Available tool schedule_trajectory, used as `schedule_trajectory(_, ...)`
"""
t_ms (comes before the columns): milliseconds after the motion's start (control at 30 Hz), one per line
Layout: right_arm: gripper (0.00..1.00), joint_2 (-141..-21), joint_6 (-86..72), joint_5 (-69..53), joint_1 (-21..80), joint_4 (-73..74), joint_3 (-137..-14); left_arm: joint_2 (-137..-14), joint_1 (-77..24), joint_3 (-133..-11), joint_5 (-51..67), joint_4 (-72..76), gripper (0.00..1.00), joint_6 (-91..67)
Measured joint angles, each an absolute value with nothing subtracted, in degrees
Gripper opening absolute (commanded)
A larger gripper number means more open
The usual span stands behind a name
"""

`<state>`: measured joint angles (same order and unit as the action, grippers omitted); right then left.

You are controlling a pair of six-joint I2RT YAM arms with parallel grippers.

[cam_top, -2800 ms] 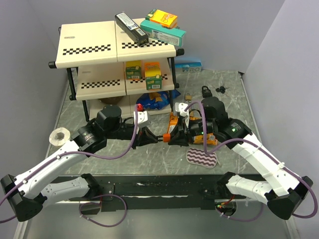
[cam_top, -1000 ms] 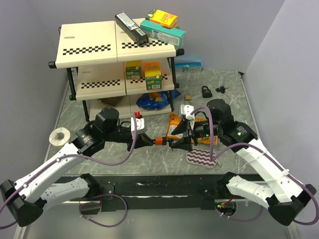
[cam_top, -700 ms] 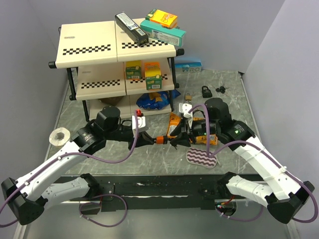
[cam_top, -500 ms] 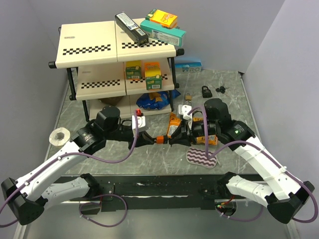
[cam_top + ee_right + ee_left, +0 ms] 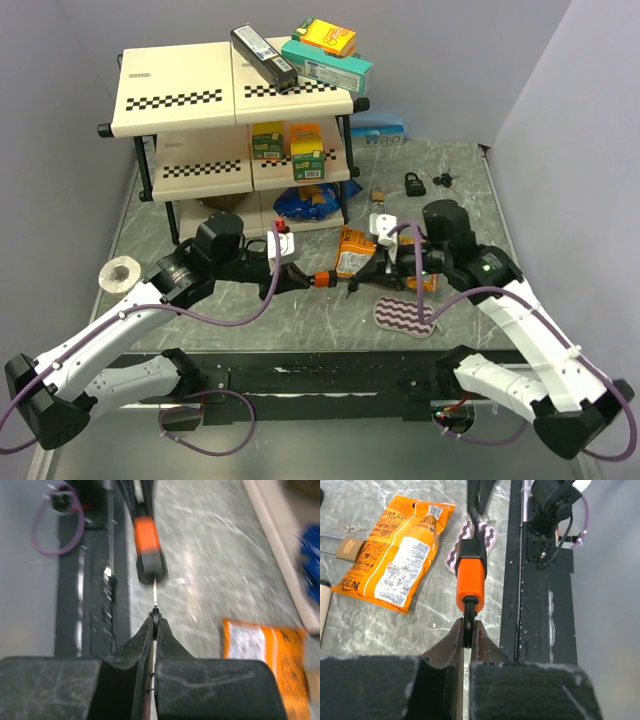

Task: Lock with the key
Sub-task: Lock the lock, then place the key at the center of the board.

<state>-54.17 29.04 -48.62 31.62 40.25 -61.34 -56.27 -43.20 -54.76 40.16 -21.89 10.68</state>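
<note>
An orange padlock [image 5: 323, 279] with a black end hangs over the table's middle. My left gripper [image 5: 303, 280] is shut on its black shackle [image 5: 469, 625]; in the left wrist view the padlock body [image 5: 471, 572] points away from my left gripper [image 5: 468, 628]. From the right, my right gripper [image 5: 358, 283] is shut on the small dark head of the key [image 5: 156, 596]. The thin blade of the key runs from my right gripper [image 5: 157, 618] up to the black end of the padlock [image 5: 149, 545]. How deep the blade sits is hidden.
An orange snack bag [image 5: 355, 250] lies just behind the lock and a striped pad [image 5: 405, 317] in front of it. A three-tier shelf [image 5: 200, 90] with boxes stands at the back left. A tape roll [image 5: 121, 272] lies left; a black padlock [image 5: 412, 182] and a brass one [image 5: 378, 192] lie behind.
My right gripper's jaws have closed onto the key at the lock's end, and the right arm has drawn slightly to the right. The left gripper keeps its hold on the shackle.
</note>
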Motion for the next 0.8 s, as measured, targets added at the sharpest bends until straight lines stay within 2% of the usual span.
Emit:
schedule_trajectory(233, 0.0, -49.8, 36.7, -49.2, 18.6, 48.7, -60.7, -55.4, -42.9, -53.4, 38.9, -23.8, 0.01, 12.6)
schedule_trajectory(367, 0.0, -51.6, 39.0, -50.5, 6.3, 51.6, -60.7, -55.2, -42.9, -52.7, 37.8, -25.2, 0.01, 13.4)
schedule_trajectory(533, 0.0, -62.1, 39.7, -51.4, -9.9, 53.9, -64.4, -55.6, -42.8, -52.7, 35.7, -25.8, 0.01, 14.1)
schedule_trajectory(800, 0.0, -83.6, 35.3, -43.9, -23.1, 51.3, -75.6, -58.0, -40.0, -52.7, 33.1, -26.0, 0.01, 11.8)
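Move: The key already gripped by the right hand is at the orange padlock's black end; the padlock's middle is about 6 cm left of that hand and 4 cm right of the left hand, which holds its shackle. The loose keys lie some 39 cm ahead, 27 cm right and 25 cm below the right hand; the dark padlock is 8 cm left of them and 1 cm nearer, the brass padlock 18 cm left and 10 cm nearer. Swinging off to its right and then increasingly forward, about 26 cm right and 18 cm out while sinking 8 cm, the right hand carries the pinched key clear of the orange padlock towards the loose keys' side of the table, turning some 55 degrees clockwise. The left hand keeps its shut grip on the shackle, sinks about 4 cm and drifts left, then eases forward, its fingers dipping slightly. ##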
